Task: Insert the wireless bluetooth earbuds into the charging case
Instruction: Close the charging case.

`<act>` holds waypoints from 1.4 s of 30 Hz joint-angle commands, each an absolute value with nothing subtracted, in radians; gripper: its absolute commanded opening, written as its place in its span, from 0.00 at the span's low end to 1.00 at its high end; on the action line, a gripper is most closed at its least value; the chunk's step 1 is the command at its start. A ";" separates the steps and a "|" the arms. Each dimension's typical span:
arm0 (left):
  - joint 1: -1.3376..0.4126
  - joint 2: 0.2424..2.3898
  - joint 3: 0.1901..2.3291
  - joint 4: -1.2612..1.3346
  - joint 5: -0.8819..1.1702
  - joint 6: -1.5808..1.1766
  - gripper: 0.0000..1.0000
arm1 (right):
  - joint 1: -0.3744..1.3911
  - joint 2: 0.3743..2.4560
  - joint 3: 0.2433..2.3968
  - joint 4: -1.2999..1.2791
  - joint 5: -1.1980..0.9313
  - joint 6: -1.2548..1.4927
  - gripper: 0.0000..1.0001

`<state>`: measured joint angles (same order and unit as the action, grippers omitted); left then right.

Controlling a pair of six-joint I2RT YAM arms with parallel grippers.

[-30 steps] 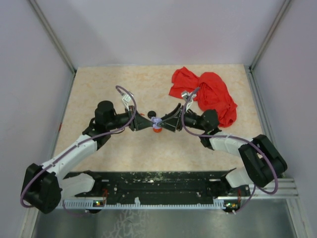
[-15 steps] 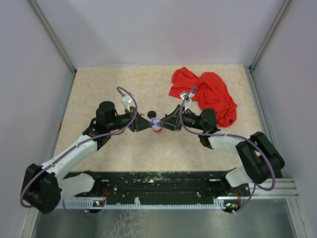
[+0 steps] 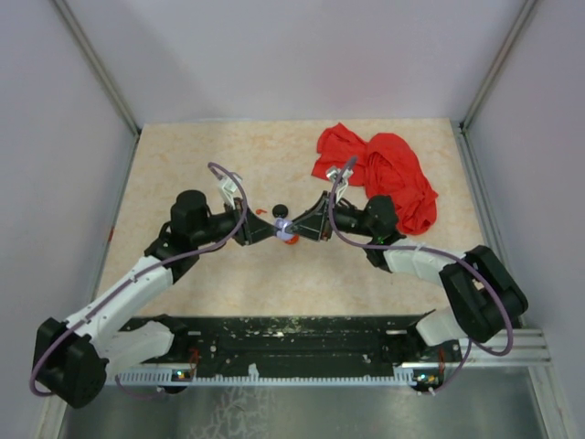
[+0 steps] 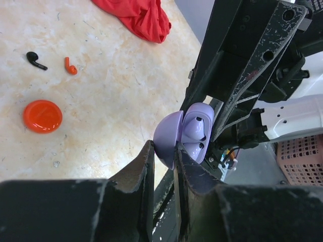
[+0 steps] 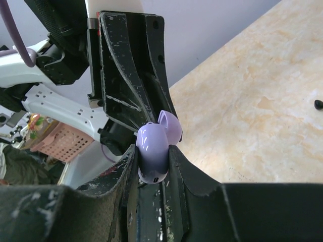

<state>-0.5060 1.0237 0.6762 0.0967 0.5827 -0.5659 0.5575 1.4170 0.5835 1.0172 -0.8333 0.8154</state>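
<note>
The charging case (image 3: 284,229) is a lavender clamshell, hinged open and held in the air between both grippers over the table's middle. My left gripper (image 4: 164,151) is shut on the thin lid (image 4: 167,137). The body (image 4: 197,132) holds two lavender earbuds. My right gripper (image 5: 151,151) is shut on that rounded body (image 5: 153,151), and the lid (image 5: 171,126) sticks up behind it. Two earbuds lie loose on the table, one black (image 4: 35,59) and one orange (image 4: 70,66). Neither gripper touches them.
A red disc (image 4: 43,116) lies flat on the table near the earbuds. A crumpled red cloth (image 3: 384,178) covers the back right of the table (image 3: 201,155). The two arms meet nose to nose at the centre. Metal rails border the table.
My right gripper's jaws have narrowed onto the case body. Both grippers and the case have shifted slightly left and toward the back.
</note>
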 commanded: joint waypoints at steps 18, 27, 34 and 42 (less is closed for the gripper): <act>-0.500 0.938 0.672 0.212 0.658 -0.660 0.24 | 0.551 1.426 0.573 1.000 -0.779 0.729 0.00; -0.498 0.890 0.644 0.191 0.582 -0.665 0.31 | 0.549 1.415 0.552 1.025 -0.779 0.724 0.00; -0.492 0.868 0.658 0.127 0.503 -0.659 0.37 | 0.549 1.423 0.535 1.127 -0.805 0.786 0.00; -0.478 0.896 0.629 0.244 0.588 -0.729 0.69 | 0.550 1.421 0.536 1.233 -0.839 0.853 0.00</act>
<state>-0.4850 0.8825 0.6312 0.1440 0.5285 -0.6796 0.5522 1.4189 0.5301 1.0962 -0.8127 0.8097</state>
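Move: Between the two hands, the charging case, with its lid open and both earbuds in it, is held by the right hand, its middle about 2 cm left of the right hand point. It sits some 2 cm right and 1 cm forward of the left hand point, at the left fingertips. On the table, roughly 16 cm below the left hand, the red disc lies about 9 cm forward and 3 cm right, and the black disc some 17 cm straight forward. Letting go of the open lid, the left hand opens its fingers from nearly closed to over half wide and comes free of the case, rising about 3 cm and drawing off some 1.5 cm left. The right hand keeps its pinch on the case body, dips about 2.5 cm as the two part, then climbs most of the way back. ##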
